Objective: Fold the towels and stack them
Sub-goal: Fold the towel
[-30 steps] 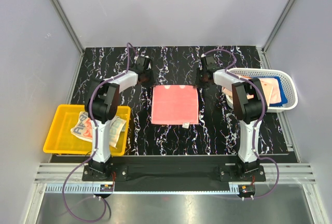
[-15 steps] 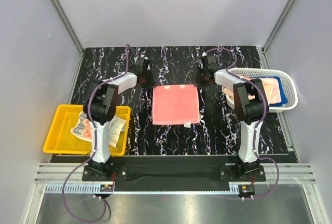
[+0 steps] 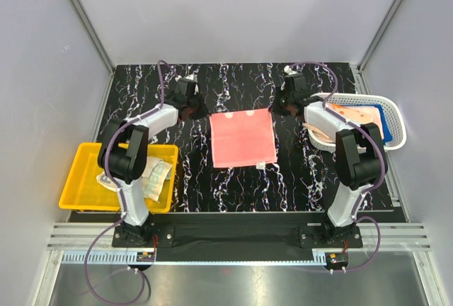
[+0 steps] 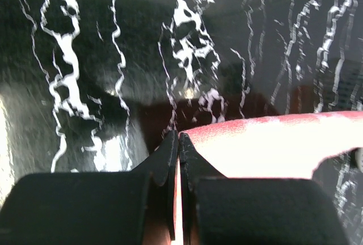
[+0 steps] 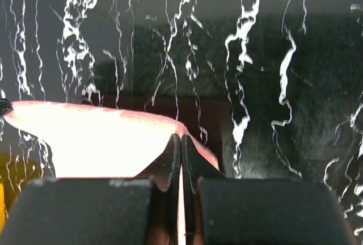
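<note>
A salmon-pink towel (image 3: 243, 138) lies spread on the black marbled table (image 3: 233, 185), its far edge raised a little. My left gripper (image 3: 199, 111) is shut on the towel's far left corner, and the left wrist view shows the cloth (image 4: 272, 143) pinched between the closed tips (image 4: 179, 137). At the far right corner my right gripper (image 3: 279, 108) is shut on the towel as well. In the right wrist view the bright pink cloth (image 5: 96, 137) runs left from its tips (image 5: 181, 138). More towels lie in the two containers.
A yellow bin (image 3: 74, 171) at the near left holds a beige towel (image 3: 159, 177), partly hidden by the left arm. A white mesh basket (image 3: 400, 125) at the right holds a pale pink towel (image 3: 361, 113) over a blue one (image 3: 383, 118).
Both arms have lifted their grippers higher. The right gripper has closed on the far right corner. The towel's far edge has been drawn up and the cloth has shifted slightly.
</note>
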### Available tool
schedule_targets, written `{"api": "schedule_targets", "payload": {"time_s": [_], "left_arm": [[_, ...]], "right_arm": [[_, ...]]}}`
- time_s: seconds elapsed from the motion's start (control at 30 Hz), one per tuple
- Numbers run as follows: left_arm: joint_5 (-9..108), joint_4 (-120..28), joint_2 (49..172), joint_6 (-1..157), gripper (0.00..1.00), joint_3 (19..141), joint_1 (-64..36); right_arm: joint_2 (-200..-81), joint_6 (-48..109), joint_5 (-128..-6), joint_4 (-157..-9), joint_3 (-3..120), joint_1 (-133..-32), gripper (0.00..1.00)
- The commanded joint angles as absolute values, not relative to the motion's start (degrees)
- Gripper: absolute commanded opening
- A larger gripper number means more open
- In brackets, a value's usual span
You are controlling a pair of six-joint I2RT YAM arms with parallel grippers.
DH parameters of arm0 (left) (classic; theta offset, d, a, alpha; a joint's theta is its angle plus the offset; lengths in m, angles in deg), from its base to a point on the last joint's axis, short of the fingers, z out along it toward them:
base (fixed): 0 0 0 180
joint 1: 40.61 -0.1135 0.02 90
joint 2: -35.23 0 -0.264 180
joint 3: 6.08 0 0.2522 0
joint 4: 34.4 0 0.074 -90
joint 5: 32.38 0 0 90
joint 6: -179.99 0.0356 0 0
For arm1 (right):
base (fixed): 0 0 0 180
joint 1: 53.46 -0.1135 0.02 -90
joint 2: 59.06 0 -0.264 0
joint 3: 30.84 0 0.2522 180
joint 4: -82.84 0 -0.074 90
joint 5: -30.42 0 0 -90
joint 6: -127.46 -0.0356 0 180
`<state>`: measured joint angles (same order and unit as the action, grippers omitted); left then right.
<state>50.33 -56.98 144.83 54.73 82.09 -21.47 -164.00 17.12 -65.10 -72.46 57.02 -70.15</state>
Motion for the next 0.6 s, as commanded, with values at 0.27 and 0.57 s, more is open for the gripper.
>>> {"api": "schedule_targets", "payload": {"time_s": [0.27,0.57], "left_arm": [[46.3,-46.1,129.8,49.9,0.00,66.6,-19.6],[48.3,-47.5,122.5,49.9,0.00,59.5,-14.8]], "right_arm": [[-152.5,14.1,-67.1,-77.9,43.7,-69.7,0.00],[-144.0,12.0,-68.5,-77.8,34.9,-69.8,0.00]]}}
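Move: The towel's near edge, where its held far edge is to be brought, lies low behind both hands: its left corner is about 19 cm back, 1 cm right and 6 cm below the left hand, its right corner some 17 cm back, 2 cm right and 9 cm below the right. The white tag sits 18 cm back and 3 cm left of the right hand. The white basket is about 25 cm to that hand's right and 1 cm back; the yellow basket is 25 cm left and 23 cm back from the left hand. The towel's lifted far corners, still pinched in both shut grippers, are drawn straight back over the towel towards its near edge, some 9 cm on the left and 8 cm on the right. Both hands drift a little to the right as they go; the left also climbs about 2.5 cm and rolls slightly, while the right sinks by a centimetre or so. ##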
